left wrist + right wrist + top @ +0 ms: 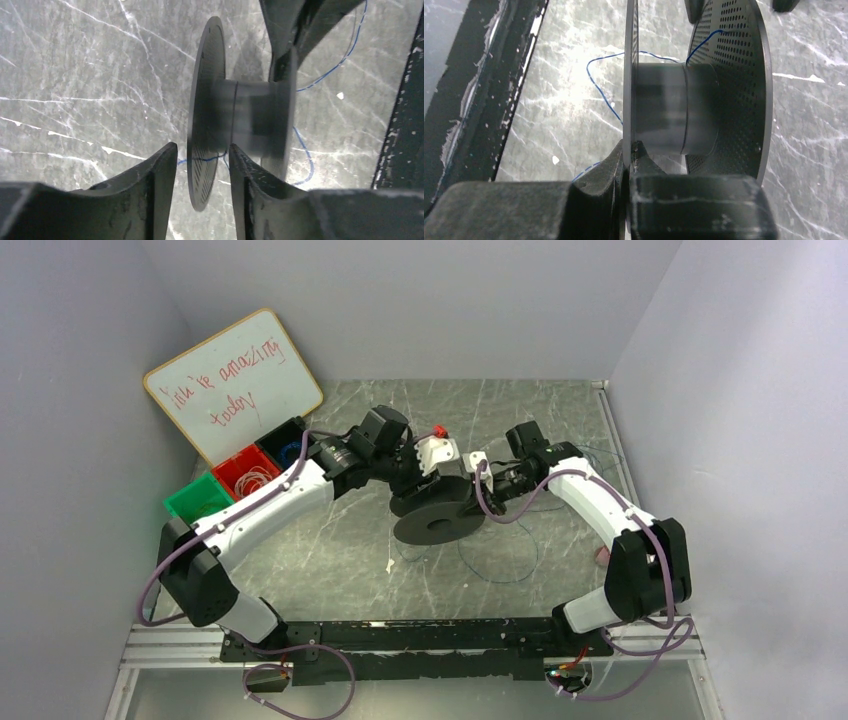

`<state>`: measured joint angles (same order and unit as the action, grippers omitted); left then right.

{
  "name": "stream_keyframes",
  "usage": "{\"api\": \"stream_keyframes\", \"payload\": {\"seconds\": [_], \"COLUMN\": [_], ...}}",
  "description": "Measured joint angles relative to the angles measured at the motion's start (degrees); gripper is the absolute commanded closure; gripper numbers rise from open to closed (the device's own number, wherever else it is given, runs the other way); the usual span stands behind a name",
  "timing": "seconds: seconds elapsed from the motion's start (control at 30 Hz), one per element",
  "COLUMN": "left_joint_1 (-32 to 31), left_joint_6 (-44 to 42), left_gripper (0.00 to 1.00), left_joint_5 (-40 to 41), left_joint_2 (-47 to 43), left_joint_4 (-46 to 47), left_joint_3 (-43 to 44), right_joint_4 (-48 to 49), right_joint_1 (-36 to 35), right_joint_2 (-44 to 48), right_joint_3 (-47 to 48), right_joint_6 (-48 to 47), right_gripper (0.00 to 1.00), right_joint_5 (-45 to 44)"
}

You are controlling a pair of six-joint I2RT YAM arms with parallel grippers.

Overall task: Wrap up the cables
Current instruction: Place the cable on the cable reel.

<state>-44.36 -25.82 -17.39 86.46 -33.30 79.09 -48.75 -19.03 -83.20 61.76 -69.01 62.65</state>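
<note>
A black spool [435,515] hangs on its side over the middle of the table, between my two grippers. My left gripper [200,165] is open: one perforated flange [205,100] stands in the gap with space on both sides. My right gripper [629,155] is shut on the rim of the other, thin flange [628,60]. The cables are one very thin blue wire [500,562] lying in loose loops on the table below the spool. A strand of the wire [599,85] runs up to the hub [669,115], and in the left wrist view it [305,160] trails past the spool.
At the back left a whiteboard [235,380] leans on the wall. Below it sit a green bin [198,498], a red bin [245,470] holding whitish coils and a dark bin [285,445]. A small white scrap [389,565] lies on the marble table [330,560].
</note>
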Motion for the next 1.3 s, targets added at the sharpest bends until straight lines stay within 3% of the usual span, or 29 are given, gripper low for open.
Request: {"api": "stream_keyframes", "payload": {"seconds": [0.23,0.47,0.7,0.97,1.3], "left_joint_1": [-0.15,-0.15,-0.46,-3.32,-7.10], "left_joint_6": [0.04,-0.42,-0.48,-0.76,-1.14], "left_gripper": [0.38,0.38,0.38,0.38,0.39], "left_joint_5": [-1.49,-0.15,0.26,1.09,8.00], "left_joint_2": [-2.80,-4.17,-4.00,-2.38,2.71], "left_joint_4": [0.02,2.58,3.06,3.56,5.49], "left_joint_3": [-0.02,-3.02,-4.13,-4.11,-3.26], "right_joint_4": [-2.32,-8.46,-12.00,-14.99,-16.28], "right_joint_1": [3.23,6.56,7.76,9.88,10.73], "right_joint_2": [0.13,0.42,0.81,0.79,-0.13], "right_joint_3": [-2.10,-3.93,-5.07,-5.27,-5.27], "right_joint_6": [-7.34,-21.53,-29.99,-35.08,-36.81], "right_gripper": [1.00,1.00,1.00,1.00,1.00], "right_joint_5": [0.66,3.23,3.93,4.04,5.16]}}
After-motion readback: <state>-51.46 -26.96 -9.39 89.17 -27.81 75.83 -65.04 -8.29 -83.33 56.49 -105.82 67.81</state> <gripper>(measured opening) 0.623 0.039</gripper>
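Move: The cable reel's middle is about 4 cm back, 2 cm right and 8 cm below my left hand, and roughly 6 cm left, 1 cm forward and 2 cm below my right, whose fingers already pinch its near flange. The cable's short end pokes through the far flange about 2 cm right and 3 cm below my left hand, level with it fore and aft. A loose cable loop lies on the table some 10 cm back, 7 cm right and 15 cm below my right hand. My right hand keeps its pinch on the near flange and draws the reel about 4 cm to the right and slightly down, tipping its fingers up some 10 degrees. My left hand opens wider, lifts about 2.5 cm and dips back, then follows the reel right and down, ending with its open fingers astride the far flange, still unclosed. ##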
